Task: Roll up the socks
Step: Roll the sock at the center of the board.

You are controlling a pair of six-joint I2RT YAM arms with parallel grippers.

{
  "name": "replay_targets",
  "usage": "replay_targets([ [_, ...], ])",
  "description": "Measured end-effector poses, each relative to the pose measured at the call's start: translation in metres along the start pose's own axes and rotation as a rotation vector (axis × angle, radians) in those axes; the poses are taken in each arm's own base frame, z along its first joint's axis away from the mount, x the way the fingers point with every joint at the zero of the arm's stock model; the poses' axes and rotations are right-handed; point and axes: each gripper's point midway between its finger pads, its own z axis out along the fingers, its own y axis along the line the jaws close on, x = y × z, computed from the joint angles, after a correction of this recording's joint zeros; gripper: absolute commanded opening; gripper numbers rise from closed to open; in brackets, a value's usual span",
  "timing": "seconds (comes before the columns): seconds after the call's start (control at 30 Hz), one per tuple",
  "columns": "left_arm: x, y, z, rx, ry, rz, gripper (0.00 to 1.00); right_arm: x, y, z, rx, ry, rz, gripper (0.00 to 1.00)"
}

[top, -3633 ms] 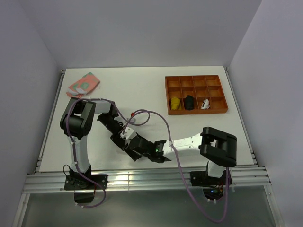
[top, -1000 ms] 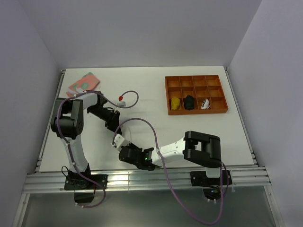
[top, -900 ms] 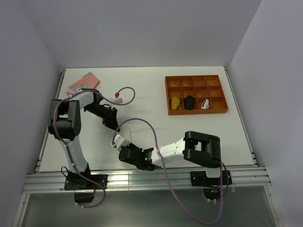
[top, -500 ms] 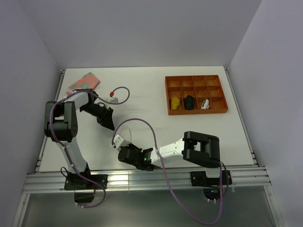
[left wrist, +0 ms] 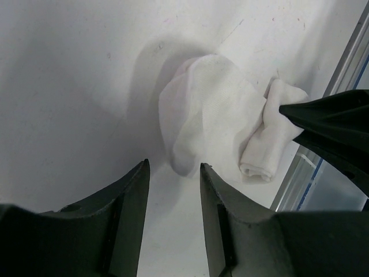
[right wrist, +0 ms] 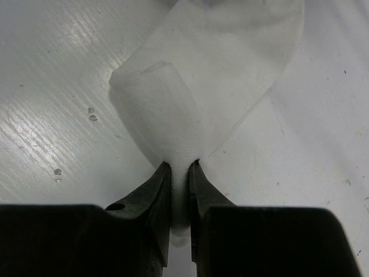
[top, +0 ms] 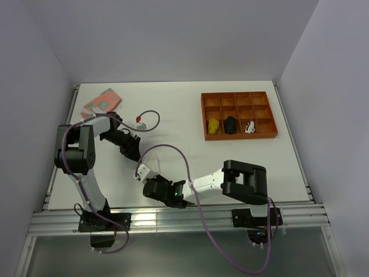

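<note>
A plain white sock [left wrist: 207, 109] lies flat on the table, its near end wound into a small roll [left wrist: 268, 144]. My right gripper [right wrist: 180, 164] is shut on that rolled end of the sock [right wrist: 173, 104]. In the top view the sock [top: 142, 171] shows just ahead of the right gripper [top: 147, 180]. A short way beyond it my left gripper [left wrist: 173, 173] stands open and empty over bare table, its tips pointing at the sock's far end. From above, the left gripper [top: 131, 153] is up and left of the sock.
An orange compartment tray [top: 239, 137] at the back right holds a yellow bundle [top: 214, 126], a black one [top: 230, 124] and a white-and-black one [top: 249, 126]. A pink and green patterned cloth [top: 102, 101] lies at the back left. A metal rail [left wrist: 346, 63] runs beside the sock.
My left gripper has opened and drawn back up and left from the sock. The right gripper has closed on the roll, almost still.
</note>
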Motion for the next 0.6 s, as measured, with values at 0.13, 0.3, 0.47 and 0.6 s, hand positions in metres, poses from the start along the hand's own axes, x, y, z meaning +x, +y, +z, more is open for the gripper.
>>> replay_targets([
  [0.13,0.000,0.000,0.007,-0.008,0.008,-0.009,0.45,0.000,0.000,0.000,0.000,0.000,0.000,0.07],
  [0.3,-0.004,0.000,0.011,-0.020,0.007,-0.019,0.21,0.000,0.000,0.000,0.001,0.000,0.000,0.07],
  [0.47,-0.007,0.000,0.014,-0.030,0.008,-0.027,0.00,0.000,-0.001,0.000,0.002,0.000,-0.003,0.06],
  [0.6,-0.009,-0.001,0.018,-0.033,0.015,-0.019,0.00,0.000,0.000,-0.005,-0.019,0.012,-0.029,0.06],
])
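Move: The white sock at the centre of the board lies about 4 cm to the left hand's right and some 3 cm nearer the robot, roughly 1 cm lower, its raised loose edge just beyond the open fingertips. Its rolled end is about 8 cm back and 5 cm to the right of that hand, by the right fingertips, some 9 cm back and 4 cm right. From the right hand, which already pinches that roll, the sock's middle lies about 6 cm ahead and level sideways. The sock's raised loose edge is taken by the left hand, which slides about 2 cm to the right towards it while easing down nearly 1 cm, then shuts its half-open fingers and pinches the cloth between the tips. The right hand keeps its grip on the rolled end and practically stays in place. ##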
